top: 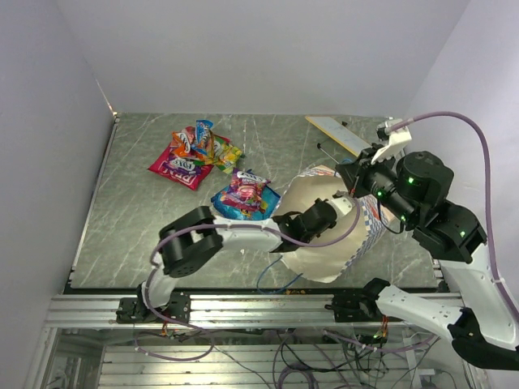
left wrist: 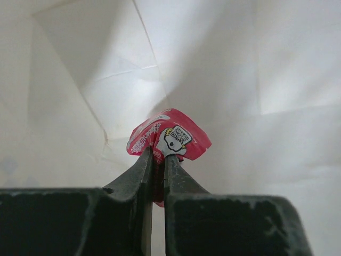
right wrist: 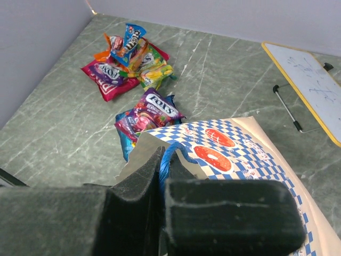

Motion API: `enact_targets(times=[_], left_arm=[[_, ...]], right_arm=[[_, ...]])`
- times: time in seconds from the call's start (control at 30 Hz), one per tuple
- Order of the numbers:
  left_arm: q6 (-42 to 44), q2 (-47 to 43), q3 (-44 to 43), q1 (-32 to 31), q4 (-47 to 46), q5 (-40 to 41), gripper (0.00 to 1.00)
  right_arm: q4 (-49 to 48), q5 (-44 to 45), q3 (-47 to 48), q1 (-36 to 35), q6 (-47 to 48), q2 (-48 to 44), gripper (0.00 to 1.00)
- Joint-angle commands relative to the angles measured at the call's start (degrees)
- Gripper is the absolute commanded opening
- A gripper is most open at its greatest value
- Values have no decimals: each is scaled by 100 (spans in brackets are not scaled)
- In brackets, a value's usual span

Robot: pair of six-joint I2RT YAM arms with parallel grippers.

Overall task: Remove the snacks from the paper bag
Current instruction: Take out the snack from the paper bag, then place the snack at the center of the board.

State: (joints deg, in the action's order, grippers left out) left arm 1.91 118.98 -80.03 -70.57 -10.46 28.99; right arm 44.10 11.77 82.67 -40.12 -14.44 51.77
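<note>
The paper bag (top: pixel 324 258) lies on its side, blue-and-white checkered outside (right wrist: pixel 234 154), its cream inside (left wrist: pixel 256 80) filling the left wrist view. Deep inside it, my left gripper (left wrist: pixel 159 157) is shut on a small red-pink snack packet (left wrist: pixel 176 136) with white lettering. From above, the left arm's wrist (top: pixel 312 223) reaches into the bag's mouth. My right gripper (right wrist: pixel 166 160) is shut on the bag's blue string handle (right wrist: pixel 178 148) at the bag's upper edge (top: pixel 357 174). Other snacks lie outside: a purple packet on top of a blue one (top: pixel 246 194) by the mouth and a pile (top: pixel 195 150) further left.
A small yellow-framed whiteboard (top: pixel 336 132) on a wire stand sits at the back right, behind the bag. Grey walls close in the table on the left and at the back. A loose blue string (top: pixel 272 279) trails near the front edge.
</note>
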Motion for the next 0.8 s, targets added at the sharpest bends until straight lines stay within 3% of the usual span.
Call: enact_targets(times=[0.0,0.23,0.4,0.57,0.77], left_arm=[[-560,-1026,496,-93,488,-1092,9],[-1012,-2675,1358,-133,973,-2617,7],[-1334,-4040,1795,-144,1473,-2871,7],[-1338,-5216,1386,-45,2806,-1749,7],[-984,-5994,1096,239,3404,934,7]], right_arm=[[-410,241,-215,2,-117,-212,0],[-606,458,-645,-3,-168,-448,0],[-821,597,-916,-1,-109,-560,0],[-966,682,-1069,-4,-107,-559,0],[-1053,684,-1183,-2,-193,-589,0]])
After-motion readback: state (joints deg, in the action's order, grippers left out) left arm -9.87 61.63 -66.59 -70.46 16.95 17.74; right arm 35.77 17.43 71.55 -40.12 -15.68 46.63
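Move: The left gripper is inside the paper bag, already holding the small red snack; the bag's middle is about 2 cm to its left and 3 back. The snack pile to reach lies roughly 23 cm ahead, 38 to the left and 6 below; the blue snack bag is some 6 ahead, 25 left. From the right gripper, on the blue handle, the pile is about 28 ahead, 32 left, 37 below. Draw the left gripper up out of the paper bag with the red snack still pinched, first back about 12 cm while climbing, then more steeply up and to the left with a slight swing forward, about 24 cm up and 17 left in all. Roll it some 25 degrees, left side down. Keep the right fingers shut on the blue handle, easing down a little. ##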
